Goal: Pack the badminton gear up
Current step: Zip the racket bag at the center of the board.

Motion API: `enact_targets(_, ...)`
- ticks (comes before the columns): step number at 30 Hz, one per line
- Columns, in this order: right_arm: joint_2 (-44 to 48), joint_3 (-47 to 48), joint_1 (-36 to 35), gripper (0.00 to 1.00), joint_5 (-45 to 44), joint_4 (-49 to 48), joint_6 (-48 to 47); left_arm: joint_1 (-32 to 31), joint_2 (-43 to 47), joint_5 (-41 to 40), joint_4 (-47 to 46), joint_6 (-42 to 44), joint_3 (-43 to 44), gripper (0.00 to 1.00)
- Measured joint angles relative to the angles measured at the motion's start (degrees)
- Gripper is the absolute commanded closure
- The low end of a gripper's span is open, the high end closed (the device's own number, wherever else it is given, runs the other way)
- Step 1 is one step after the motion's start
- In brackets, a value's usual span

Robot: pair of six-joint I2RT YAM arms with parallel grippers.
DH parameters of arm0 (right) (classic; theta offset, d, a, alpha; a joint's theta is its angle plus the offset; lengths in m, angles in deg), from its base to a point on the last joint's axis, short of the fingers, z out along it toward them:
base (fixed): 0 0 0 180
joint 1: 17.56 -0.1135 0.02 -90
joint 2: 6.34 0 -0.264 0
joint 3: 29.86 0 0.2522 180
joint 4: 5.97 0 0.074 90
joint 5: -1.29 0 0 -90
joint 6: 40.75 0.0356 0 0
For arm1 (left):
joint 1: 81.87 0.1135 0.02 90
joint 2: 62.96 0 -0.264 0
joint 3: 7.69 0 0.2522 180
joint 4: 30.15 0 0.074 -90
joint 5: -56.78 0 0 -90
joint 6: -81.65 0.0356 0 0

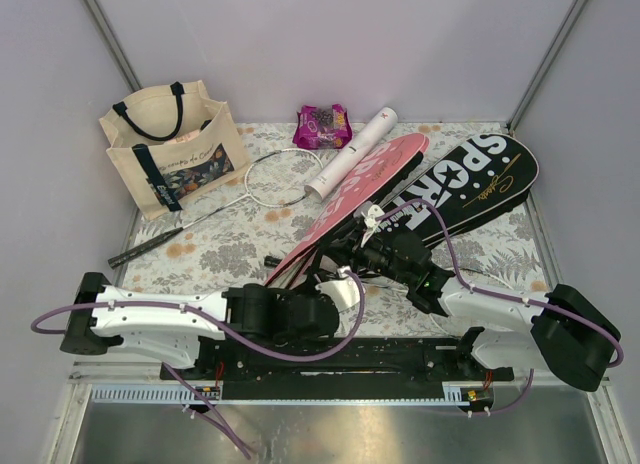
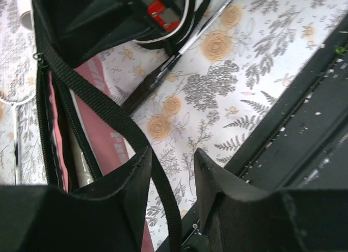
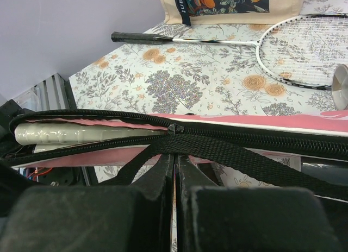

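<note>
The pink racket cover (image 1: 375, 179) lies slantwise mid-table, its zip partly open. A white racket grip (image 3: 81, 133) shows inside it. My right gripper (image 3: 175, 157) is shut, its tips pressed up under the cover's black strap (image 3: 239, 154), just below the zip slider (image 3: 174, 128). Whether anything thin is pinched I cannot tell. My left gripper (image 2: 173, 150) is open at the cover's near end, and the strap (image 2: 98, 100) runs loose between its fingers. A white tube (image 1: 352, 154) rests beside the pink cover. A black cover (image 1: 480, 184) lies to the right. A loose racket (image 1: 283, 177) lies to the left.
A cream tote (image 1: 170, 154) stands at the back left, with a purple snack packet (image 1: 322, 126) at the back middle. The black base rail (image 2: 304, 127) runs close to my left gripper's right side. Grey walls close in the table on three sides.
</note>
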Motion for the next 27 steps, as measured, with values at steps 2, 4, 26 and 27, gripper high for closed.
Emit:
enact_targets(2, 0.00, 0.04, -0.02, 1.00, -0.11, 0.02, 0.42, -0.07, -0.57, -1.90, 0.79, -1.09, -0.33, 0.59)
enact_targets(4, 0.00, 0.11, -0.02, 1.00, -0.17, 0.02, 0.79, -0.07, -0.37, -3.82, 1.05, -2.03, -1.18, 0.58)
enact_targets(26, 1.31, 0.11, -0.04, 1.00, -1.64, 0.98, 2.47, -0.07, -3.28, -8.44, -1.25, -5.35, -6.73, 1.00)
enact_targets(27, 1.62, 0.11, -0.04, 1.00, -1.75, 1.18, 2.47, -0.07, -3.17, -8.55, -1.25, -5.40, -6.73, 1.00)
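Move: The loose length of the zip strap on the pink racket bag hangs right by the left hand's parted fingers, its gripping spot about 2 cm ahead, 2 cm left and 4 cm below. From the same hand, the zip slider is roughly 10 cm ahead and 3 cm left, and the bag's open near end about 6 cm ahead, 10 cm left. For the right hand, already on the strap beside the slider, that gripping spot lies some 8 cm back, 1 cm left and 5 cm lower. The left hand sinks about 4 cm while easing some 2 cm left and a little forward, following the hanging strap down with its fingers still part-open and turning slightly counter-clockwise, then stops and shuts them, pinching the strap between the fingertips. The right hand keeps its closed hold on the strap beside the slider and stays practically in place, steadying the zip above the half-open bag. ##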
